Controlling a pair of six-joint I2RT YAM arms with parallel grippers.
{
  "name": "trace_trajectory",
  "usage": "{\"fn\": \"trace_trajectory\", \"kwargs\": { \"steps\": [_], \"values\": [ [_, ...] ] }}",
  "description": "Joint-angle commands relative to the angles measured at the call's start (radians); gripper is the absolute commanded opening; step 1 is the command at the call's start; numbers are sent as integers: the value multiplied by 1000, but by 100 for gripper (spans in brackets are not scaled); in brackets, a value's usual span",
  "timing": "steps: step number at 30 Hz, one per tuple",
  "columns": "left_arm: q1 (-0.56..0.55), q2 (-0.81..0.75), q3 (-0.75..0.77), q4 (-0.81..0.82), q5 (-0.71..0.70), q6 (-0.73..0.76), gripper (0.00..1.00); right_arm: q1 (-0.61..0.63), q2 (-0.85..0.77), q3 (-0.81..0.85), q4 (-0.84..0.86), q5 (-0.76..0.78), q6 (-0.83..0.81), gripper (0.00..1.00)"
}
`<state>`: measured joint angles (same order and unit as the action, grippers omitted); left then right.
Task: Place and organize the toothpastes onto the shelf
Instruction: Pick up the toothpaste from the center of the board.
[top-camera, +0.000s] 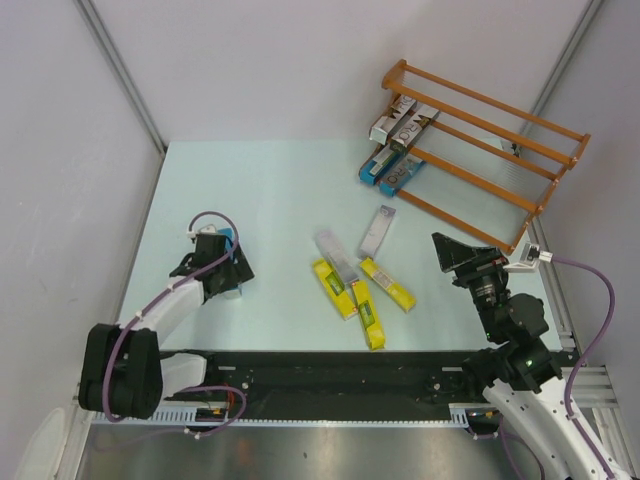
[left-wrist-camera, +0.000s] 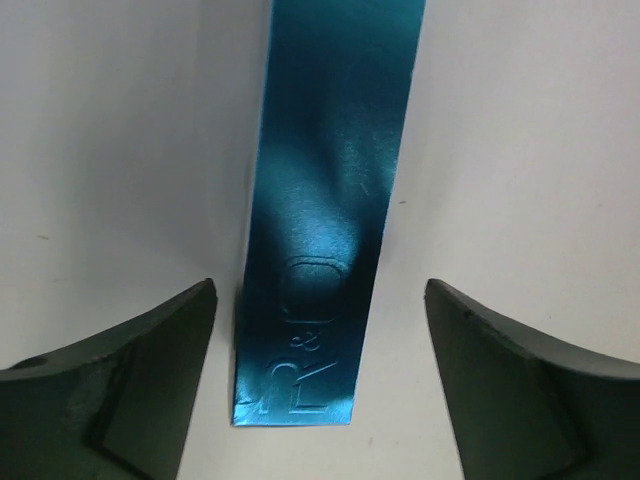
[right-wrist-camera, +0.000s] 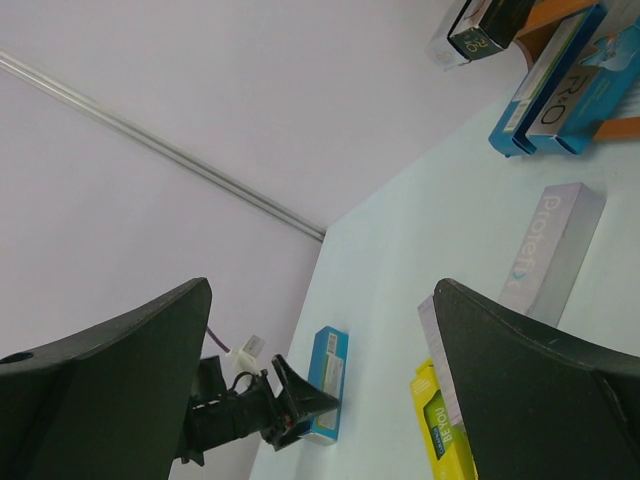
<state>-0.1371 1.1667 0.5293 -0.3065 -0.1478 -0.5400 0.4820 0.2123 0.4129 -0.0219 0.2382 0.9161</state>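
Note:
A blue toothpaste carton (left-wrist-camera: 320, 180) lies on the table between the fingers of my left gripper (left-wrist-camera: 320, 290), which is open, with a gap on each side. From above, this left gripper (top-camera: 226, 270) covers most of that blue carton (top-camera: 229, 241) at the left of the table. My right gripper (top-camera: 455, 252) hangs open and empty above the table's right side. Three yellow cartons (top-camera: 368, 312), a silver one (top-camera: 337, 255) and a lilac one (top-camera: 378, 230) lie mid-table. The orange-brown shelf (top-camera: 500, 105) at the far right holds silver (top-camera: 400, 120) and blue cartons (top-camera: 385, 165).
The shelf stands at an angle against the right wall panel. Grey wall panels close the table's left and far sides. A black rail (top-camera: 340, 370) with the arm bases runs along the near edge. The right wrist view shows the lilac carton (right-wrist-camera: 555, 250) and the left gripper (right-wrist-camera: 270, 410).

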Motion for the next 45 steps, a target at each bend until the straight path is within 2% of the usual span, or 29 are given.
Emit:
{"fn": "trace_trajectory", "kwargs": {
  "steps": [1, 3, 9, 10, 16, 22, 27, 32, 36, 38, 40, 45],
  "values": [
    [5, 45, -11, 105, 103, 20, 83, -3, 9, 38, 45, 0, 3, 100],
    [7, 44, -23, 124, 117, 15, 77, -3, 18, 38, 48, -4, 4, 100],
    [5, 10, -18, 110, 113, 29, 37, -3, 41, 38, 59, -11, 7, 100],
    [5, 7, -17, 107, 113, 31, 36, -3, 42, 38, 60, -14, 9, 100],
    [5, -58, -14, 101, 139, 37, 37, -5, 47, 38, 66, -20, 9, 100],
    [-5, -139, 29, 69, 266, 43, 38, -2, 55, 38, 69, -23, 10, 100],
    [-120, -130, 106, 83, 356, 34, 39, -3, 79, 38, 91, -54, 6, 100],
    [-281, -26, 224, 141, 511, 45, 39, -3, 149, 37, 172, -143, -13, 100],
    [-372, 54, 282, 303, 699, 15, 40, -3, 220, 38, 250, -227, -32, 100],
    [-407, 108, 296, 418, 854, -47, 40, -5, 243, 38, 307, -295, -40, 100],
    [-442, 129, 296, 587, 924, -131, 40, -5, 280, 38, 365, -336, -51, 100],
    [-513, 172, 336, 785, 1037, -219, 41, -5, 332, 38, 434, -421, -51, 100]
  ]
}}
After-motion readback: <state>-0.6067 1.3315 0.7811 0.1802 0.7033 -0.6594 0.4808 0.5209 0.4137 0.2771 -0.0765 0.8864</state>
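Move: The blue toothpaste lies lengthwise away from the left hand, its near end already between the open fingers; its middle is about 5 cm ahead, hardly to either side and 2 cm below. Off to this hand's right, some 27 cm away, are a silver toothpaste box (6 cm ahead) and a yellow box (3 cm back). From the right hand, the blue toothpaste is about 52 cm left, 8 cm ahead and 28 cm below. Down barely 1 cm and slightly right, the left hand shuts its fingers on the blue toothpaste's near end, then lifts it and sweeps right, nearly 30 cm across towards the right hand, ending some 16 cm higher. On the way the wrist swings about 60 degrees clockwise, its left side dropping. Late on, the open, empty right hand shifts left about 7 cm to meet it, turning slightly counter-clockwise. ##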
